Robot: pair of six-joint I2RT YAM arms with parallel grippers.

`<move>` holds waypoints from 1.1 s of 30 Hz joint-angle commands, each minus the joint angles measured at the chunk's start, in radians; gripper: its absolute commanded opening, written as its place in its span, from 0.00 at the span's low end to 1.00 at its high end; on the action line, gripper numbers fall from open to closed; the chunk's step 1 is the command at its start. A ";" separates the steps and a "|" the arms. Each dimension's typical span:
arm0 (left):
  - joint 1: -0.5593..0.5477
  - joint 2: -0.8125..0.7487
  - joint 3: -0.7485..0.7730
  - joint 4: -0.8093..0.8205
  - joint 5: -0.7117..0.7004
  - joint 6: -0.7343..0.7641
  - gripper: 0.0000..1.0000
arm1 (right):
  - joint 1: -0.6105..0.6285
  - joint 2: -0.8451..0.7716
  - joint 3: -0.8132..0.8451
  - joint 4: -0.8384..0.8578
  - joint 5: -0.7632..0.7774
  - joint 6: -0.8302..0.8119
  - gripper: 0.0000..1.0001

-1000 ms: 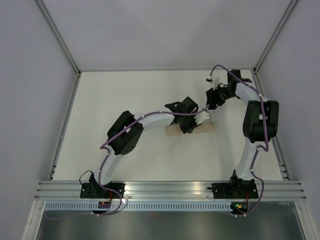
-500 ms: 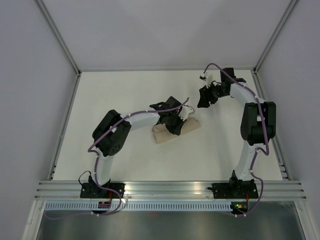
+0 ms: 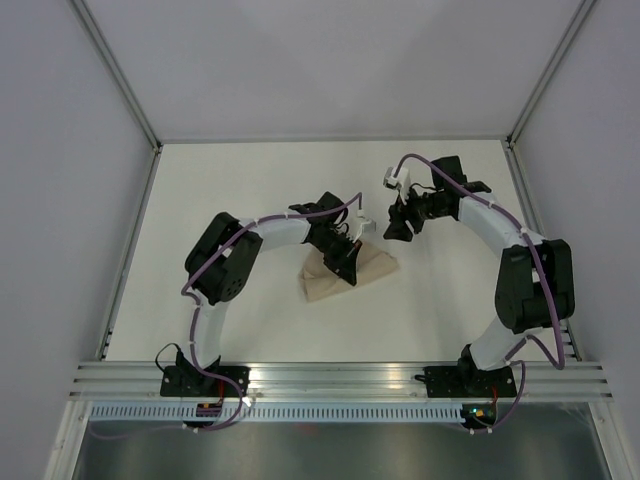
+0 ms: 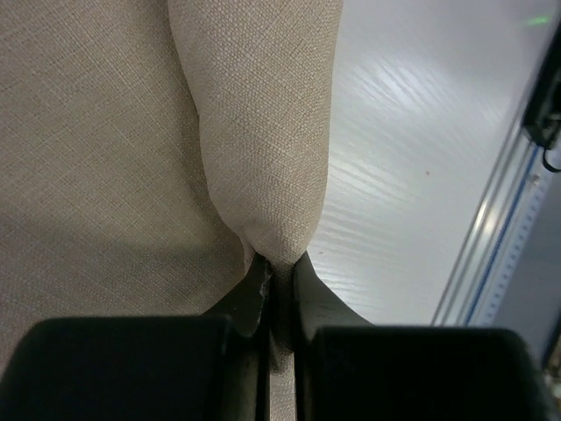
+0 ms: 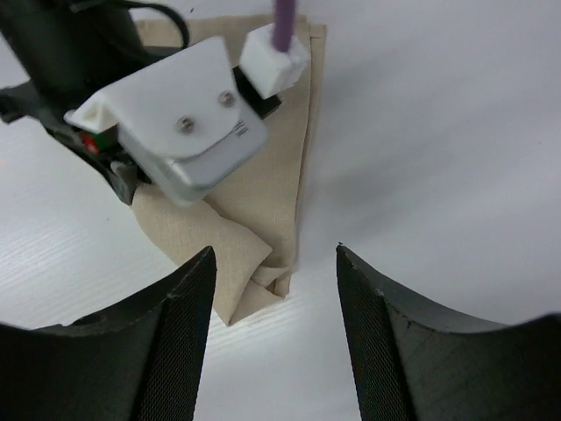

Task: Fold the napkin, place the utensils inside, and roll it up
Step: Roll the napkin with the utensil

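Observation:
The beige napkin (image 3: pixel 372 268) lies bunched and folded on the white table, near the middle. My left gripper (image 3: pixel 346 264) is above it and shut, pinching a raised fold of the cloth (image 4: pixel 263 132) between its fingertips (image 4: pixel 259 279). My right gripper (image 3: pixel 396 226) hovers just right of and behind the napkin, open, with nothing between its fingers. In the right wrist view the napkin's crumpled corner (image 5: pixel 254 263) lies just ahead of the open right gripper (image 5: pixel 273 254). No utensils are in view.
The left arm's white wrist camera housing (image 5: pixel 171 118) sits over the napkin, close in front of the right gripper. White table (image 3: pixel 240 190) bounded by grey walls and an aluminium rail (image 3: pixel 340 378) at the near edge.
My left gripper has dragged the napkin left and toward the near edge, still pinching it. My right gripper has followed, moving left and nearer to the cloth.

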 commanded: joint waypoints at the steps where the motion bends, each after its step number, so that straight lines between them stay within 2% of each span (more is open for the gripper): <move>1: -0.020 0.134 -0.059 -0.245 0.013 -0.011 0.02 | 0.008 -0.085 -0.079 -0.076 -0.089 -0.210 0.63; 3: -0.021 0.159 -0.045 -0.254 0.030 -0.003 0.02 | 0.027 -0.127 -0.135 -0.120 -0.090 -0.339 0.63; 6: -0.015 0.189 -0.017 -0.280 0.051 0.009 0.02 | 0.086 -0.193 -0.224 -0.131 -0.053 -0.407 0.64; 12: -0.007 0.213 0.008 -0.300 0.051 0.009 0.02 | 0.258 -0.269 -0.366 0.019 0.094 -0.372 0.65; 19: 0.000 0.226 0.034 -0.317 0.050 0.009 0.02 | 0.435 -0.272 -0.450 0.152 0.225 -0.332 0.65; 33: 0.000 0.239 0.052 -0.320 0.063 0.009 0.02 | 0.538 -0.217 -0.496 0.272 0.355 -0.262 0.61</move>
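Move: Below and back from the open right hand lies the napkin's near folded edge, some 10 cm back, 7 cm left and 11 cm down. The left fingertips sit a few centimetres beyond it, about 11 cm back and 10 cm left of the right hand; the napkin's right end is only 6 cm back and 1 cm right. The left fingers are already shut on this edge, whose free part is 3 cm to their right and 1 cm ahead; bare table lies 5 cm back. Sweeping about 15 cm back, then also down some 8 cm and left about 7 cm, the open right hand comes in beside the left fingertips, turning roughly 30 degrees counter-clockwise until its fingers straddle the folded edge without closing. Meanwhile the left hand keeps its pinch and drags the fold about 5 cm towards the bases, tilting its fingertips baseward, then holds. ##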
